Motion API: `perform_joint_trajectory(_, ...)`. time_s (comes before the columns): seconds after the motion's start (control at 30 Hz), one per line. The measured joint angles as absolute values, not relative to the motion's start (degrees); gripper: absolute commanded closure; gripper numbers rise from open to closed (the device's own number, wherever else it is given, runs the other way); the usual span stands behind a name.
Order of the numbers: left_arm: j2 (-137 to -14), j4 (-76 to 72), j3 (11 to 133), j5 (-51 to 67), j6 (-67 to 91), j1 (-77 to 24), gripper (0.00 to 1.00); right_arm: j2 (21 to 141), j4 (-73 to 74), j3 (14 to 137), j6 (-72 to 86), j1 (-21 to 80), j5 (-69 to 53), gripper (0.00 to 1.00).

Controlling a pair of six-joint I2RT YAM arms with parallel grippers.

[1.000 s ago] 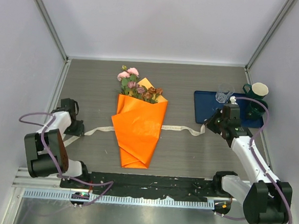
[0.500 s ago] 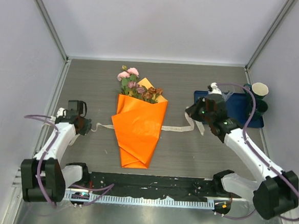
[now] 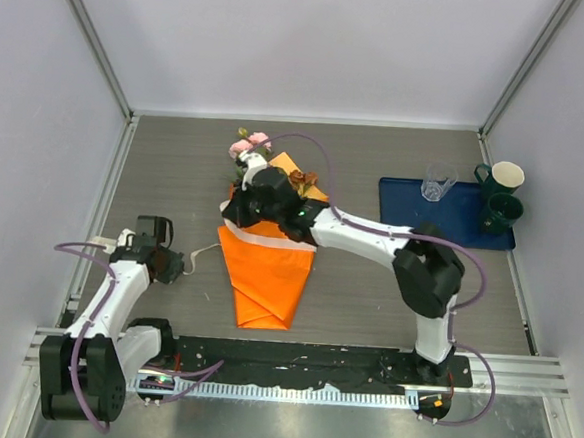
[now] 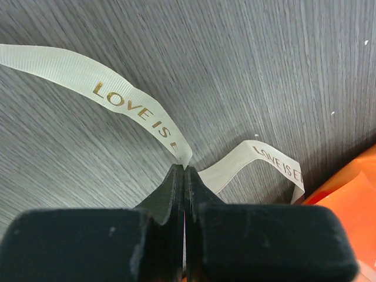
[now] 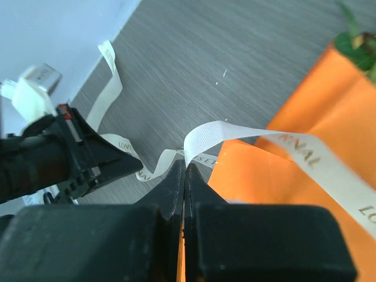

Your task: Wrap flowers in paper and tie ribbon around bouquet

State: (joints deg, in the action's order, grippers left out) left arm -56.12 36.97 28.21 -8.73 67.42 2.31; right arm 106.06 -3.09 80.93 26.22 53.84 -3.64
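The bouquet lies mid-table: a cone of orange paper (image 3: pixel 268 277) with pink and brown flowers (image 3: pixel 251 144) at its far end. The cream ribbon (image 3: pixel 280 240) runs across the cone's upper part. My right gripper (image 3: pixel 234 215) reaches over the cone's left edge, shut on the ribbon (image 5: pixel 282 141) at its tips (image 5: pixel 184 164), with the paper (image 5: pixel 276 200) just below. Left of the cone, my left gripper (image 3: pixel 180 266) is shut on the ribbon's other stretch (image 4: pixel 129 103) at its tips (image 4: pixel 183 169), low over the table. The paper's corner (image 4: pixel 352 188) shows at the right.
A blue tray (image 3: pixel 403 212) sits at the right with a clear glass (image 3: pixel 437 182) on it. A dark mug with a pale inside (image 3: pixel 503 177) and a dark green mug (image 3: pixel 501 212) stand by the tray's right end. Grey walls close the table on three sides.
My right arm swung left from beside the tray, drawing the ribbon across the paper cone. My left gripper closed on the ribbon and shifted slightly nearer.
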Motion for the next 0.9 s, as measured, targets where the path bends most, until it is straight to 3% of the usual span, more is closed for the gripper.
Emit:
perform_joint_trajectory(0.2,-54.26,37.87,28.12,-7.33,66.94,1.85,1.0,117.19,-2.24,86.91,25.58,54.81,-10.63,0.94)
perform_joint_trajectory(0.43,-47.94,36.93,24.67,-2.59,64.01,0.97,1.0,131.81,3.92,104.53,25.5,54.81,-20.32,0.76)
perform_joint_trajectory(0.57,-43.53,36.6,24.51,0.3,62.19,-0.45,1.0,133.58,7.46,107.55,28.01,54.33,-23.59,0.75)
perform_joint_trajectory(0.6,-42.37,36.58,24.51,1.02,61.91,-0.86,1.0,134.21,7.9,108.81,29.04,54.24,-24.53,0.73)
perform_joint_trajectory(0.63,-41.19,36.58,24.51,1.63,61.52,-1.15,1.0,134.78,7.84,109.86,29.85,54.13,-25.32,0.61)
perform_joint_trajectory(0.73,-38.06,36.53,24.51,3.42,60.9,-1.5,1.0,135.06,8.08,110.67,31.97,53.71,-26.68,0.51)
perform_joint_trajectory(0.9,-36.01,36.45,24.84,7.29,59.0,-2.09,1.0,132.97,8.08,107.13,34.02,52.31,-27.22,0.44)
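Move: The right hand, pinching the ribbon's right-hand tail high above the wrapped bouquet, has the left-hand ribbon strand about 7 cm to its left, 6 cm back and 18 cm below. The middle of the orange paper lies roughly 8 cm to its right, 4 cm back and 17 cm below, the flower heads about 14 cm ahead, 7 cm right and 15 cm below. From the left hand, low over the table with the other tail, the orange paper's middle is some 20 cm right, 5 cm ahead and slightly below. The right hand carries its ribbon tail down and left, about 9 cm each way, past the orange paper's left edge towards the left-hand strand, its fingers tipping more downward while they open to about half and let go of the ribbon, with a slight ease back to the right at the end. The left hand keeps its pinch on the other tail and, after barely stirring at first, goes right towards the paper and up, some 6 and 5 cm, turning about 20 degrees clockwise as its fingertips tilt up out of their downward point. ##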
